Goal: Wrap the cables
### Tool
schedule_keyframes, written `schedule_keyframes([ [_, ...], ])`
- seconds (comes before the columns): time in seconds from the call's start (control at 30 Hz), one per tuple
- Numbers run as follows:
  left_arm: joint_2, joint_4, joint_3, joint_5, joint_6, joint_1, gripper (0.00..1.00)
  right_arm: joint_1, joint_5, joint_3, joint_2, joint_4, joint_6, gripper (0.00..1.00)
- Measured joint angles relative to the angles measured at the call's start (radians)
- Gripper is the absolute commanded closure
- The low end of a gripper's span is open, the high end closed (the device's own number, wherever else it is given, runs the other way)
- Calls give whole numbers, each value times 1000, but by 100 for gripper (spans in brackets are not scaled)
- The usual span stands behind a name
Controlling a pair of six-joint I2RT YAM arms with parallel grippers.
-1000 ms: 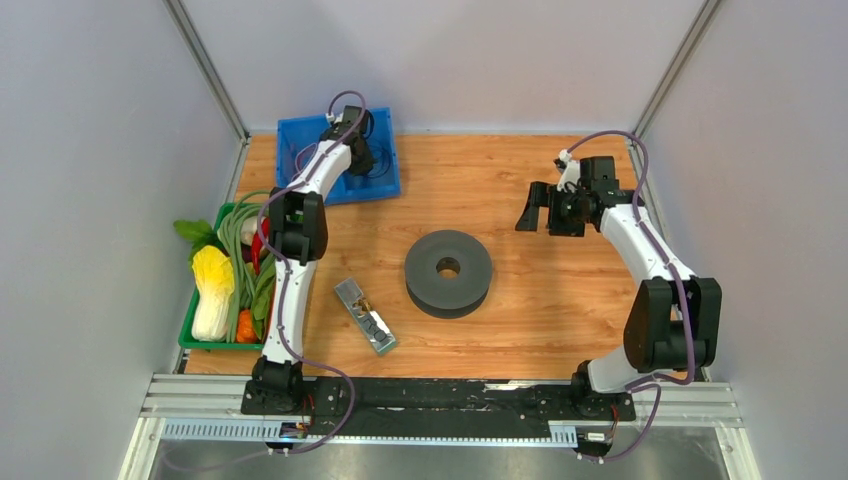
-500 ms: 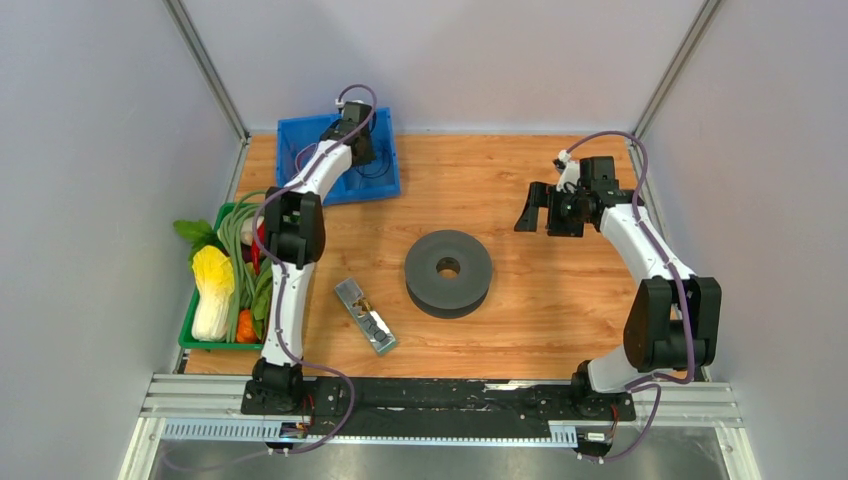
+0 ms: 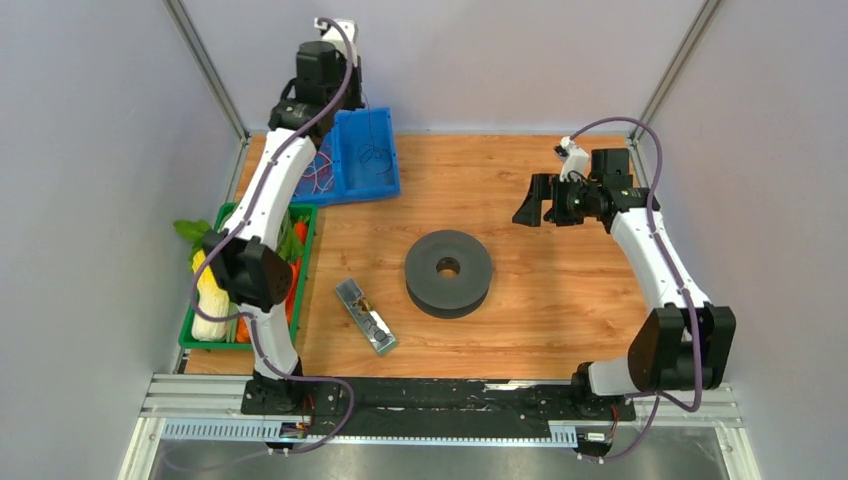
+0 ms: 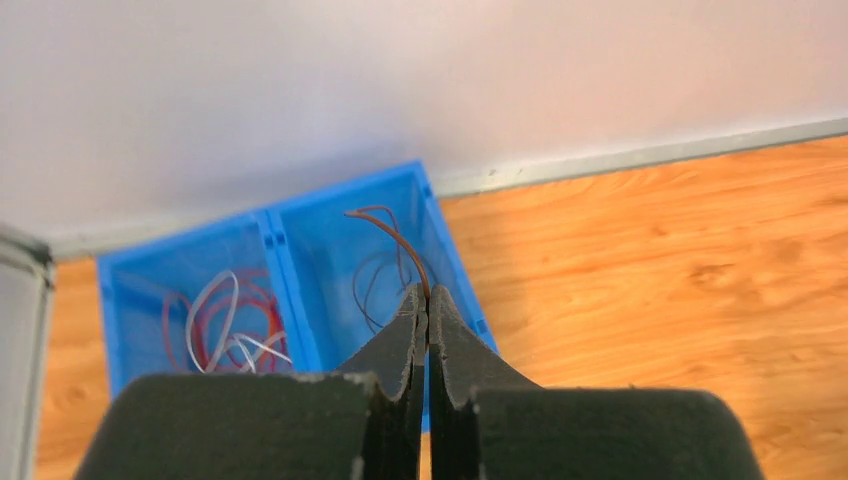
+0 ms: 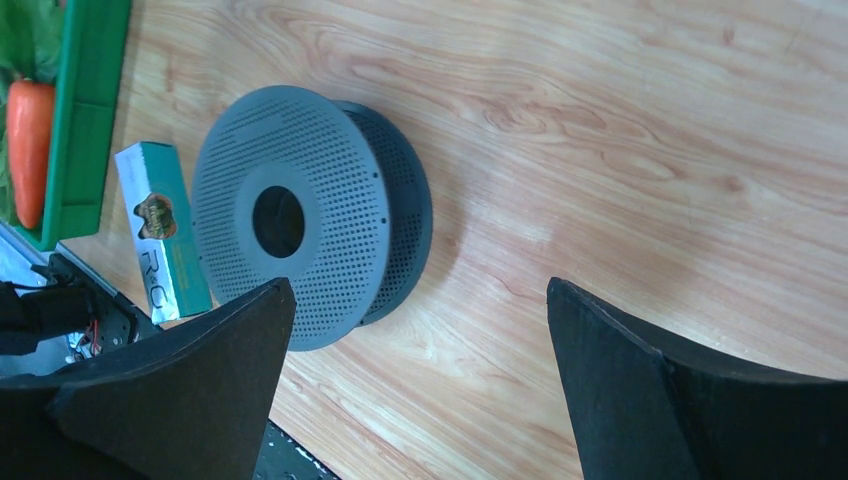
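Observation:
A thin dark cable point(image 4: 392, 233) arcs up out of the right compartment of the blue bin point(image 4: 283, 290), and my left gripper point(image 4: 427, 293) is shut on its upper end. The rest of that cable lies looped in the bin point(image 3: 372, 156). In the top view the left arm's wrist point(image 3: 322, 68) hangs high over the bin's back edge, hiding its fingers. The grey perforated spool point(image 3: 448, 272) lies flat mid-table, also seen as the spool point(image 5: 300, 215) in the right wrist view. My right gripper point(image 3: 533, 202) hovers right of it, open and empty, fingertips point(image 5: 270, 300) wide apart.
The bin's left compartment holds red and white wires point(image 4: 225, 320). A green crate point(image 3: 303, 228) of vegetables sits at the left edge, with a carrot point(image 5: 28, 140) showing. A small teal box point(image 3: 365, 316) lies between crate and spool. Frame posts stand at the back corners.
My left gripper has shut on the cable and risen well above the bin, drawing the wire up. The right arm shifted only slightly.

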Motion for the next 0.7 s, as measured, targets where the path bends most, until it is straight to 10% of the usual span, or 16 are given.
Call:
schedule_keyframes([
  [0.7,-384,-93,297,535,68,-118,100,7,-249,65,-313,50,-174,0],
])
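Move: The left hand already holds one end of the dark cable, high above the table. The grey spool it is meant for lies about 30 cm back, 20 cm right and 30 cm below. The blue bin's centre is some 7 cm ahead, 7 cm left and 30 cm down; a small teal box sits about 38 cm back, 2 cm right and equally low. From the open right hand, the spool is roughly 7 cm back, 17 cm left and 14 cm lower. Sweeping up and back from above the blue bin, with some drift right, the left hand climbs about 28 cm and draws back some 24 cm. Its shut fingers keep pinching the cable end as they tip up and swing clockwise to point forward-right. The right hand, empty and still wide open, rises about 14 cm off the spool, easing a little back, its fingers tipping up some 30 degrees. ##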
